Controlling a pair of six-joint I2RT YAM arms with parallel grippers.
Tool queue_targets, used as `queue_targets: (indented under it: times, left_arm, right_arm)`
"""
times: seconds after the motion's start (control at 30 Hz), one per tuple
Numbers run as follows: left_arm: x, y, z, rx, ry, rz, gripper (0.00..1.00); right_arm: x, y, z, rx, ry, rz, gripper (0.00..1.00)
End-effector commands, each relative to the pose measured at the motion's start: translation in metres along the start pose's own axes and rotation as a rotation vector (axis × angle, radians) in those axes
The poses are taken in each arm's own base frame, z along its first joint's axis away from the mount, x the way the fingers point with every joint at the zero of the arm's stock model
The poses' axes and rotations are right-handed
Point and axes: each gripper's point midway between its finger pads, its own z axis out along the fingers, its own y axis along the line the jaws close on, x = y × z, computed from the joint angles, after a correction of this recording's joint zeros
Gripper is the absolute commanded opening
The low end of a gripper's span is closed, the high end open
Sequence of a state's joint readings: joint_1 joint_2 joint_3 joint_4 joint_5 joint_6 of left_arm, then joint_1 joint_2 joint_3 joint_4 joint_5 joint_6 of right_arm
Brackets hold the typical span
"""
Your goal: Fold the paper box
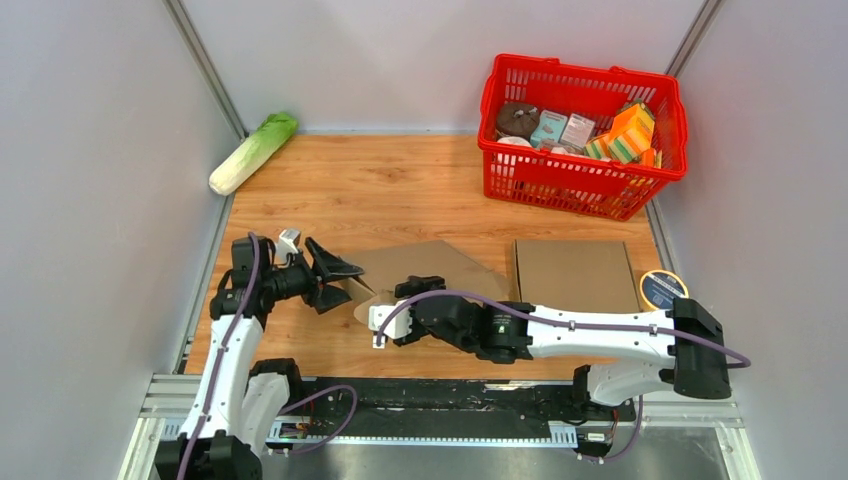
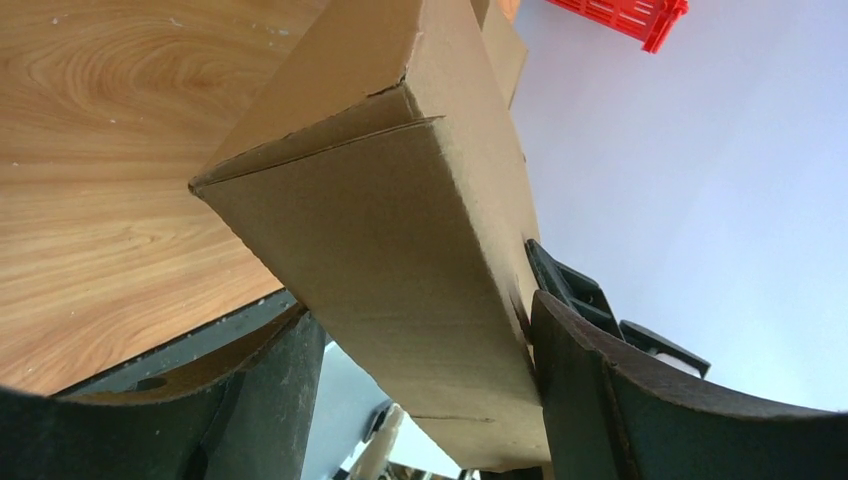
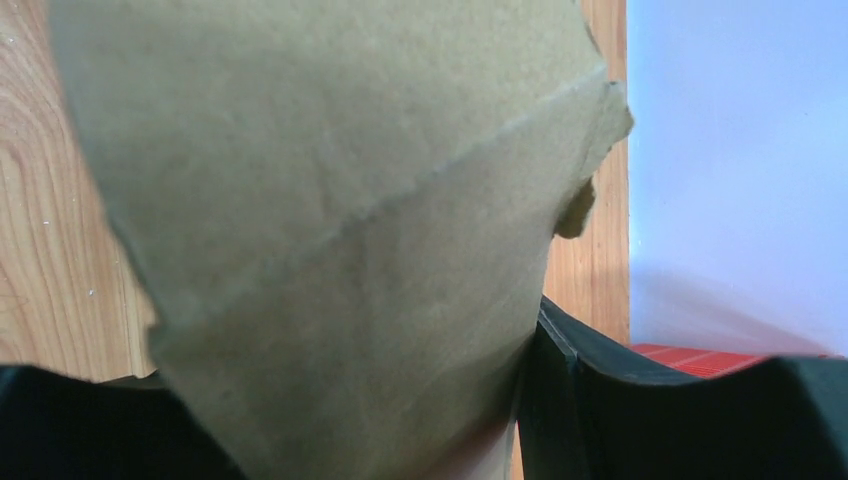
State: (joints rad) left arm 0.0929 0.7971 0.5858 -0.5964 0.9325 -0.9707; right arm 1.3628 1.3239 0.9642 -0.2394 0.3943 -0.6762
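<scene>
The paper box [image 1: 430, 265] is a brown cardboard piece, partly folded, lying on the wooden table between the two arms. My left gripper [image 1: 338, 282] is open around its left end. In the left wrist view the box [image 2: 400, 230] rests against the right finger [image 2: 590, 370], with a gap to the left finger [image 2: 270, 390], so the left gripper [image 2: 420, 320] is not clamping it. My right gripper [image 1: 378, 308] reaches in from the right at the box's near left corner. In the right wrist view a cardboard flap [image 3: 330, 220] fills the right gripper [image 3: 350, 350], which is shut on it.
A red basket [image 1: 585, 70] of packaged goods stands at the back right. A flat cardboard sheet [image 1: 575, 275] and a round dark disc [image 1: 662, 288] lie to the right. A napa cabbage [image 1: 252, 152] lies at the back left. Grey walls enclose the table.
</scene>
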Motion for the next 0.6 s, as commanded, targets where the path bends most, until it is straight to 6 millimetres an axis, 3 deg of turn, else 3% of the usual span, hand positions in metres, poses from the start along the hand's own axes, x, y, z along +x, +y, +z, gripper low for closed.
queue_targets:
  times: [0.0, 0.2, 0.27, 0.57]
  left_arm:
    - [-0.035, -0.009, -0.002, 0.048, -0.183, 0.295, 0.77]
    - [-0.046, -0.039, 0.006, 0.359, -0.094, -0.044, 0.78]
    - [-0.05, -0.036, 0.008, 0.385, -0.081, -0.176, 0.78]
    - [-0.062, -0.02, 0.01, 0.112, -0.135, -0.252, 0.79]
  right_arm:
    - [-0.004, -0.045, -0.034, 0.119, -0.01, 0.19, 0.46]
    - [-0.004, -0.057, -0.045, 0.19, -0.009, 0.175, 0.45]
    - [-0.003, -0.057, -0.045, 0.205, -0.011, 0.159, 0.44]
    - [-0.007, -0.031, -0.031, 0.147, 0.009, 0.075, 0.43]
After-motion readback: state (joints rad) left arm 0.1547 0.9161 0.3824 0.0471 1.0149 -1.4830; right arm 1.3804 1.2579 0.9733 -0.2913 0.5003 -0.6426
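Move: The paper box hangs between the two hands. Its left end is still between the left fingers, so its middle lies about 14 cm to the left hand's right, 2 cm ahead and some 4 cm below. From the right hand, which grips a flap on the near side, the middle is roughly 5 cm ahead, 4 cm right and 4 cm below. The flat box lies about 31 cm right of the right hand, 5 cm ahead and 12 cm below. Forward goes the left hand, about 5 cm in all and quickest at the end, after a small dip of a couple of centimetres. It rolls its left side down some 20 degrees, then swings slightly counter-clockwise. Its wide-set fingers hardly change their gap as they come free of the box's left end. The right hand keeps its grip on the flap and draws up and to the right, roughly 2 cm each way. ##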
